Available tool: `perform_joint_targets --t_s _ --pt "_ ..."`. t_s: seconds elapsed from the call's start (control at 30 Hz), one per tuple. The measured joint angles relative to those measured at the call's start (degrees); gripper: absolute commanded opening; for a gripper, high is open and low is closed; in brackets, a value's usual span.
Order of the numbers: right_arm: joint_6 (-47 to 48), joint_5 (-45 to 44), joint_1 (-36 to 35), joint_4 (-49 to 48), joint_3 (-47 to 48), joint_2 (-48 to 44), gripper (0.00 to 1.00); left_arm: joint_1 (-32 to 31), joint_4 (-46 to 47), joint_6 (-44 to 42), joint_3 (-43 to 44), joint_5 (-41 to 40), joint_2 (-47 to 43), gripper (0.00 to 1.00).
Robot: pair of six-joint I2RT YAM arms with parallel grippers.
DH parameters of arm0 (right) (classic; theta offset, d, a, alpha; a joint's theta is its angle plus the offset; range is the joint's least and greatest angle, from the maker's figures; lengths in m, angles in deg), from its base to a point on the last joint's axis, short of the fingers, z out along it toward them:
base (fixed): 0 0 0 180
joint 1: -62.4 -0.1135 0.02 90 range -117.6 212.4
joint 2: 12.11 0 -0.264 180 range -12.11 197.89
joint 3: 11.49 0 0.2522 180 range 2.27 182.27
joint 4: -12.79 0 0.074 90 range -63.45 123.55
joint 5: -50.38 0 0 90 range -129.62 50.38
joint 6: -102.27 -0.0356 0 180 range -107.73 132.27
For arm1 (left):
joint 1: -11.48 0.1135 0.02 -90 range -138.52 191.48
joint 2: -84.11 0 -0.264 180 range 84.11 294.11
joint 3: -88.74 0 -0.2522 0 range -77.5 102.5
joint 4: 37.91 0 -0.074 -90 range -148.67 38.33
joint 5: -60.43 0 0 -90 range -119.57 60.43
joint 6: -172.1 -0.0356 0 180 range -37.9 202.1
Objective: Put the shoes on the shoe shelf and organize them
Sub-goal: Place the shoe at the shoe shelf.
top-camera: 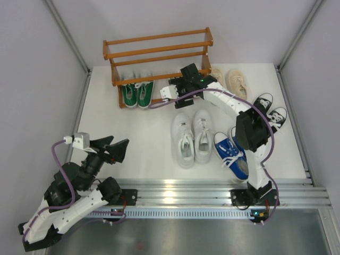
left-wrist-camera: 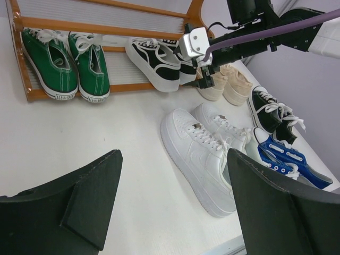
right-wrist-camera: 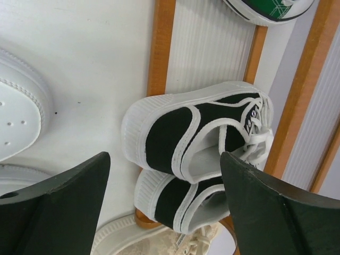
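Note:
The shoe shelf (top-camera: 157,50) stands at the back of the table. Green shoes (top-camera: 137,94) sit on its bottom tier at the left, and the black-and-white pair (right-wrist-camera: 196,127) sits on the same tier at the right, heels outward. My right gripper (top-camera: 191,74) hovers open over those heels, its fingers either side and gripping nothing. On the table lie the white pair (top-camera: 192,136), blue pair (top-camera: 232,154), black canvas pair (top-camera: 270,109) and beige pair (top-camera: 229,79). My left gripper (top-camera: 118,144) is open and empty at the near left.
Grey walls with metal posts close in the table on the left, right and back. An aluminium rail (top-camera: 212,194) runs along the near edge. The right arm stretches over the blue and beige pairs. The shelf's two upper tiers hold nothing.

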Motion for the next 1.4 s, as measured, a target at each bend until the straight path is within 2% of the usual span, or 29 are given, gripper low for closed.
perform_joint_targets --t_s 0.3,0.47,0.6,0.67,0.8,0.83,0.93,1.1,1.4 --pt "-1.31 -0.37 0.35 0.22 4.0 5.35 0.85 0.0 0.0 0.0 -0.02 0.0 0.0 0.85" --pt "-1.97 -1.64 0.72 0.11 5.4 7.82 0.82 0.0 0.0 0.0 -0.02 0.0 0.0 0.85" --pt "-2.29 -2.54 1.05 -0.09 5.44 8.44 0.75 0.0 0.0 0.0 -0.02 0.0 0.0 0.86" --pt "-2.25 -2.75 1.14 -0.2 5.42 8.52 0.68 0.0 0.0 0.0 -0.02 0.0 0.0 0.85" --pt "-2.45 -2.82 1.29 -0.24 5.42 8.55 0.46 0.0 0.0 0.0 -0.02 0.0 0.0 0.86" --pt "-2.64 -2.78 1.29 -0.11 5.42 8.55 0.37 0.0 0.02 0.0 -0.02 0.0 0.0 0.86" --pt "-3.32 -2.71 1.33 0.79 5.25 8.55 0.27 0.0 0.02 0.0 -0.02 0.0 0.0 0.86" --pt "-3.93 -2.51 1.33 0.74 4.9 8.5 0.22 0.0 0.02 0.0 -0.02 0.0 0.0 0.86" --pt "-7.15 -2.86 1.33 -1.14 4.85 8.17 0.2 0.0 0.0 0.0 -0.02 0.0 0.0 0.85"
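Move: From the right gripper, the left black shoe on the lower shelf has its middle about 10 cm ahead, 2 cm left and 7 cm below, with the heel nearest. The right black shoe sits some 8 cm to the right of it, level with it; the nearer green shoe is about 19 cm left and 9 cm ahead of the gripper. The left white shoe lies roughly 18 cm back, 1 cm left. From the left gripper, the left black shoe is about 40 cm ahead, 25 cm right. Lower the right gripper about 5 cm while easing it some 3 cm forward, fingers wide open, onto the heel of the left black shoe. Then close the fingers, pinching the rear collar wall, and turn the wrist slightly clockwise, some 10 degrees in all, keeping the pinch. ##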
